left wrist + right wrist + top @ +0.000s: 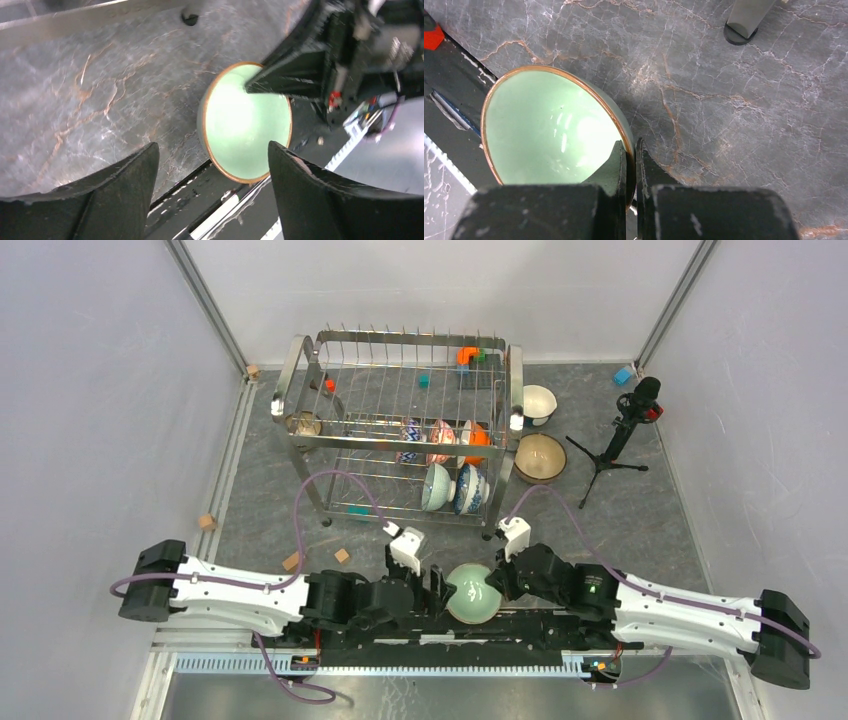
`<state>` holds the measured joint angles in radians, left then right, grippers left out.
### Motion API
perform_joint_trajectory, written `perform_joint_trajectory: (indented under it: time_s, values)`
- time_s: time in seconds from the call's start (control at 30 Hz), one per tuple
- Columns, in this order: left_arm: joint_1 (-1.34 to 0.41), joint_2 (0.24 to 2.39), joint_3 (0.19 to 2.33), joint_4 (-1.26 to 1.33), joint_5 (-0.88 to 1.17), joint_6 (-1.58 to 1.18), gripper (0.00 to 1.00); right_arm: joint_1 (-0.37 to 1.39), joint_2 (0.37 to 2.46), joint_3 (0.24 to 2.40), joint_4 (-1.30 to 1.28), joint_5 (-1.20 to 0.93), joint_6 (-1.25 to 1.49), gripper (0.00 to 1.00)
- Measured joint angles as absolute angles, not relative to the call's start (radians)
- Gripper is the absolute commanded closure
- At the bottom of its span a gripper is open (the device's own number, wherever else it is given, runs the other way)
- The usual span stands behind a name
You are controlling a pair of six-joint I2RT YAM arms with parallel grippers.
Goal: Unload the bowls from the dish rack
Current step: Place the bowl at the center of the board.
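Observation:
A pale green bowl point(472, 592) with a brown rim hangs tilted over the table's near edge, between the two arms. My right gripper point(503, 580) is shut on that bowl's rim point(624, 131), one finger inside and one outside point(631, 150). My left gripper point(437, 585) stands open just left of the bowl point(245, 122), its jaws wide apart and touching nothing point(212, 146). The dish rack point(400, 340) stands at the back centre. Patterned and orange bowls point(441, 440) sit on its lower tier, a teal-and-white bowl point(436, 486) and a blue-patterned one point(469, 488) in front of them.
A white bowl point(538, 403) and a tan bowl point(540, 457) sit on the table right of the rack. A microphone on a tripod point(620, 430) stands further right. Small wooden blocks point(292, 561) lie at the left. A black rail point(440, 635) runs along the near edge.

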<state>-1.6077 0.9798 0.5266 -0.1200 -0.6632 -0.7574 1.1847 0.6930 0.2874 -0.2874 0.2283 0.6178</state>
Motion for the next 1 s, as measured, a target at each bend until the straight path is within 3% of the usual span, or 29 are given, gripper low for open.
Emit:
perform_joint_trajectory:
  time_s: [0.2, 0.33, 0.6, 0.9, 1.0]
  values:
    - [-1.585, 1.056, 0.532, -0.225, -0.715, -1.136, 0.37, 1.185, 0.711, 0.279, -0.252, 0.251, 0.653, 1.0]
    - [-1.584, 1.158, 0.605, -0.332, -0.738, -1.254, 0.41, 1.185, 0.724, 0.278, -0.238, 0.264, 0.672, 1.0]
    - [-1.583, 1.293, 0.733, -0.429, -0.757, -1.307, 0.55, 1.185, 0.731, 0.278, -0.233, 0.272, 0.687, 1.0]
    - [-1.57, 1.394, 0.761, -0.45, -0.749, -1.306, 0.78, 1.185, 0.731, 0.278, -0.232, 0.272, 0.69, 1.0]
    - [-1.566, 1.401, 0.767, -0.44, -0.746, -1.306, 0.94, 1.185, 0.732, 0.278, -0.232, 0.272, 0.692, 0.88]
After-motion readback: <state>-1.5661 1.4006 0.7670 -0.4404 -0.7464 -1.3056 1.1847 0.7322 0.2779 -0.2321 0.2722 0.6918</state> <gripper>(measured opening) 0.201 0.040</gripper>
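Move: The green bowl, already pinched by the right gripper, has its middle about 7 cm to the left hand's right, level with it front to back and some 8 cm below. The right fingertips are 11 cm right, 3 cm farther out and 7 cm lower. The rack's near right foot stands about 13 cm ahead and 10 cm right, on the table. From the right hand, the bowl's middle is 5 cm left, 3 cm back and 2 cm below. Bring the open left gripper down about 6 cm and edge it slightly forward onto the green bowl's left rim, turning the wrist some 25 degrees counter-clockwise with the fingertips tipping down. Close the fingers steadily on the way, so that one pad ends inside the bowl, the other outside, and they pinch the rim. Let the right gripper keep its grip on the right rim, nearly still. ##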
